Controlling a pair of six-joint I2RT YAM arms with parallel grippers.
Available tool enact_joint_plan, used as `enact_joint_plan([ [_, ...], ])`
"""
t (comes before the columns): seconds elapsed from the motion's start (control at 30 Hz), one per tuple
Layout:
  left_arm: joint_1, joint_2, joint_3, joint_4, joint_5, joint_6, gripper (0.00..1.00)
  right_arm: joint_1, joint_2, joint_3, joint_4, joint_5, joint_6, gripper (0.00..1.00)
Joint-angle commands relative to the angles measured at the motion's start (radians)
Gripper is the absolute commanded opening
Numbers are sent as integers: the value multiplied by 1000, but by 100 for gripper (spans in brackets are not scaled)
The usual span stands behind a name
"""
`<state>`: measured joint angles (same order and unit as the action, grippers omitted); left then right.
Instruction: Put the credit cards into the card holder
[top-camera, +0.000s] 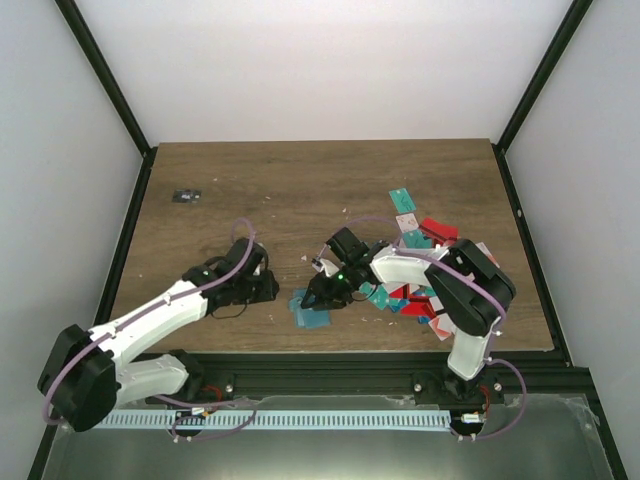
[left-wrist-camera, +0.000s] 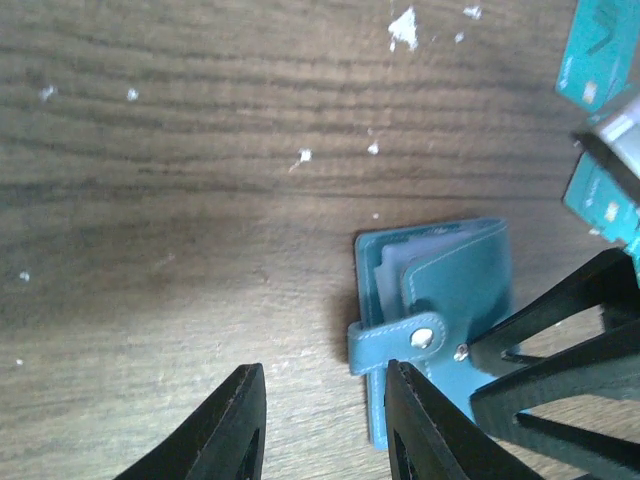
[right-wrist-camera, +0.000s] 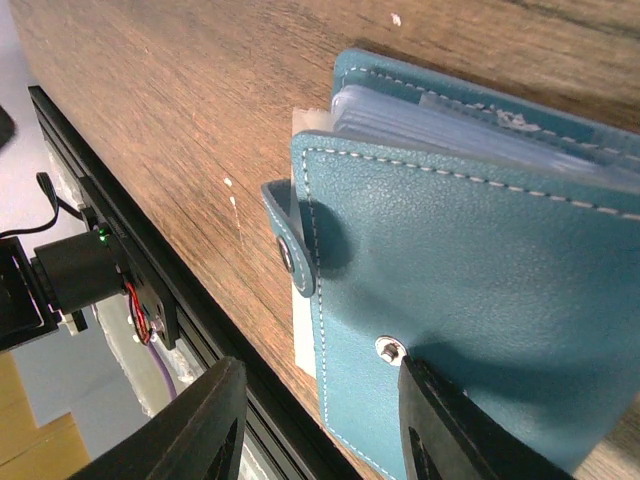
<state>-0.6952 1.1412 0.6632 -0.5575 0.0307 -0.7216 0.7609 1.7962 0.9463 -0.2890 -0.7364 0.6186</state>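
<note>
The card holder (top-camera: 312, 312) is a teal folding wallet lying near the table's front edge, its snap strap (left-wrist-camera: 395, 340) unfastened and sticking out sideways. Clear sleeves (right-wrist-camera: 450, 115) and a white edge (right-wrist-camera: 303, 335) show under its cover (right-wrist-camera: 480, 280). My right gripper (right-wrist-camera: 320, 430) is open; one fingertip (right-wrist-camera: 440, 400) presses on the cover beside the snap stud, the other hangs past the holder's edge. My left gripper (left-wrist-camera: 325, 425) is open just left of the holder, with bare wood between its fingers. The credit cards (top-camera: 425, 280), teal, red and white, lie in a heap to the right.
A small black object (top-camera: 187, 196) lies at the back left of the wooden table (top-camera: 300, 190). The black front rail (right-wrist-camera: 150, 260) runs close beside the holder. Two teal cards (left-wrist-camera: 600, 50) lie just beyond the holder. Black frame posts stand at the table's sides.
</note>
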Motion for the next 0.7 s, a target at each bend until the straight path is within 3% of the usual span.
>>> enact_joint_plan([
  [0.0,81,18,55,-6,141,94,36,8,63,-4,-99,116,5,45],
  [0.3,255,110,160,-42,354,248,36,8,44,50,-99,116,-1,45],
  [0.67,337,221,210,-37,442,316,40,8,30,87,-116,116,-13,45],
])
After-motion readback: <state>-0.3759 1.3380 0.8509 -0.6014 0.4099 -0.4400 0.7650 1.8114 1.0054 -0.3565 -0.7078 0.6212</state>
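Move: The card holder lies about 9 cm to the right of the empty left hand, some 3 cm nearer the base and 6 cm below. It is almost under the right fingertips, about 1 cm back and 2 cm below their midpoint. The nearest teal cards are around 16 cm to the right of the right hand and 1 cm farther out, or some 25 cm right of the left hand and level with it. Left hand moves about 5 cm forward, away from the holder, rising slightly; right fingertips stay on its cover. ##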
